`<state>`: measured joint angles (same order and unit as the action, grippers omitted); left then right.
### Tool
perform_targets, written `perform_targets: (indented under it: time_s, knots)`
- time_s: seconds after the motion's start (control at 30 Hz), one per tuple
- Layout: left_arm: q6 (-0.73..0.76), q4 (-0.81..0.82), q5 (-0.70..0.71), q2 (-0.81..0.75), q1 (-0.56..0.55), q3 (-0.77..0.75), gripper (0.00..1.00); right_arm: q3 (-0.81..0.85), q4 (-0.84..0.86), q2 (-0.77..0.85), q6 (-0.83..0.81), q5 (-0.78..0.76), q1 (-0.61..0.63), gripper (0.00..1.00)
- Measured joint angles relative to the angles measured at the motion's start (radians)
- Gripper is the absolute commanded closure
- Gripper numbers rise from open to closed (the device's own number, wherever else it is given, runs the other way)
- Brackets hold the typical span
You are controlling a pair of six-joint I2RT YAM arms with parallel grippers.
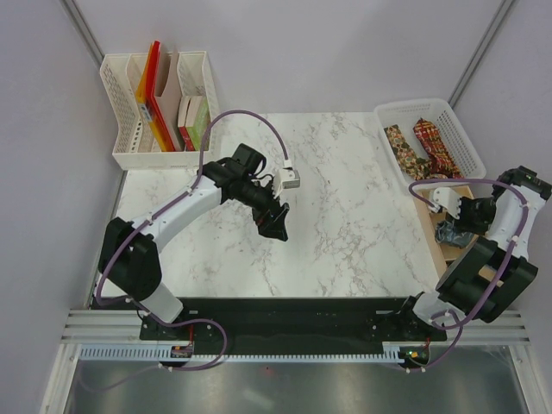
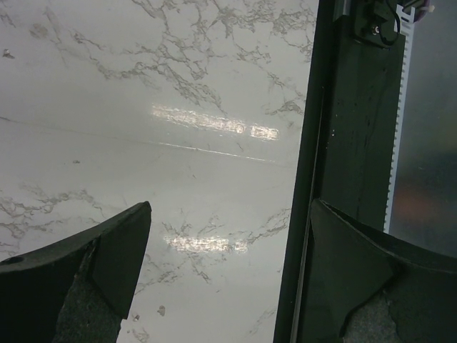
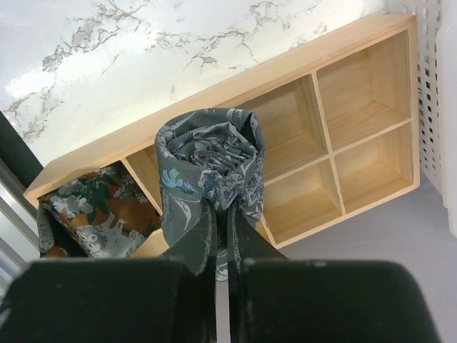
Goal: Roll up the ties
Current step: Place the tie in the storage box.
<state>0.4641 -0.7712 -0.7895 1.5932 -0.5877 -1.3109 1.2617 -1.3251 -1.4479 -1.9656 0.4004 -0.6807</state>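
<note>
A rolled dark grey-green tie [image 3: 209, 153] is pinched from above by my right gripper [image 3: 223, 207], which is shut on it. The roll hangs over the wooden divided box [image 3: 360, 43], above the compartments next to its left end. That end compartment holds another rolled tie [image 3: 93, 211], orange-brown with grey flowers. From above, my right gripper [image 1: 457, 222] and the grey roll [image 1: 450, 235] are at the table's right edge. A brown-gold tie [image 1: 401, 145] and a red tie [image 1: 435, 142] lie in the white basket [image 1: 457, 121]. My left gripper [image 1: 274, 222] [image 2: 230, 207] hangs open over bare marble.
A white rack [image 1: 129, 147] with coloured books and folders stands at the back left. The black base rail [image 2: 350, 143] runs along the near table edge. The white basket's wall [image 3: 446, 107] sits just beyond the box's far end.
</note>
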Motion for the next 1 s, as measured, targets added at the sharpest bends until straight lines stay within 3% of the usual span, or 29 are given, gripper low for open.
perform_targets:
  time_s: [0.3, 0.73, 1.0]
  knots:
    - [-0.001, -0.003, 0.003, 0.022, -0.004, -0.006, 0.0, 0.013, -0.003, -0.04, -0.003, 0.002, 0.007, 1.0]
    - [-0.001, -0.006, 0.005, 0.035, -0.004, -0.009, 0.0, 0.207, 0.006, -0.094, -0.003, 0.077, 0.104, 1.0]
    - [-0.001, -0.01, 0.007, 0.035, -0.004, -0.013, 0.0, 0.21, 0.002, -0.103, -0.003, 0.05, 0.116, 1.0]
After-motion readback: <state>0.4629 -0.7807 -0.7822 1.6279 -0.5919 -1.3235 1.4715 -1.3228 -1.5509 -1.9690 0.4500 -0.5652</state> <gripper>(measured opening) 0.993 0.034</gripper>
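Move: The right hand already grips the rolled grey tie over the storage box. The empty compartment second from the far end, left column, lies about 7 cm ahead of it, 2 cm left and 8 cm below. The brown tie in the near compartment is roughly 7 cm back and 1 cm right; the white basket's middle is some 22 cm ahead, 3 cm left. From the left hand, that empty compartment is about 42 cm right and 2 cm ahead. The right hand carries the gripped tie about 6 cm forward over the box, dipping slightly, then rising some 4 cm. ##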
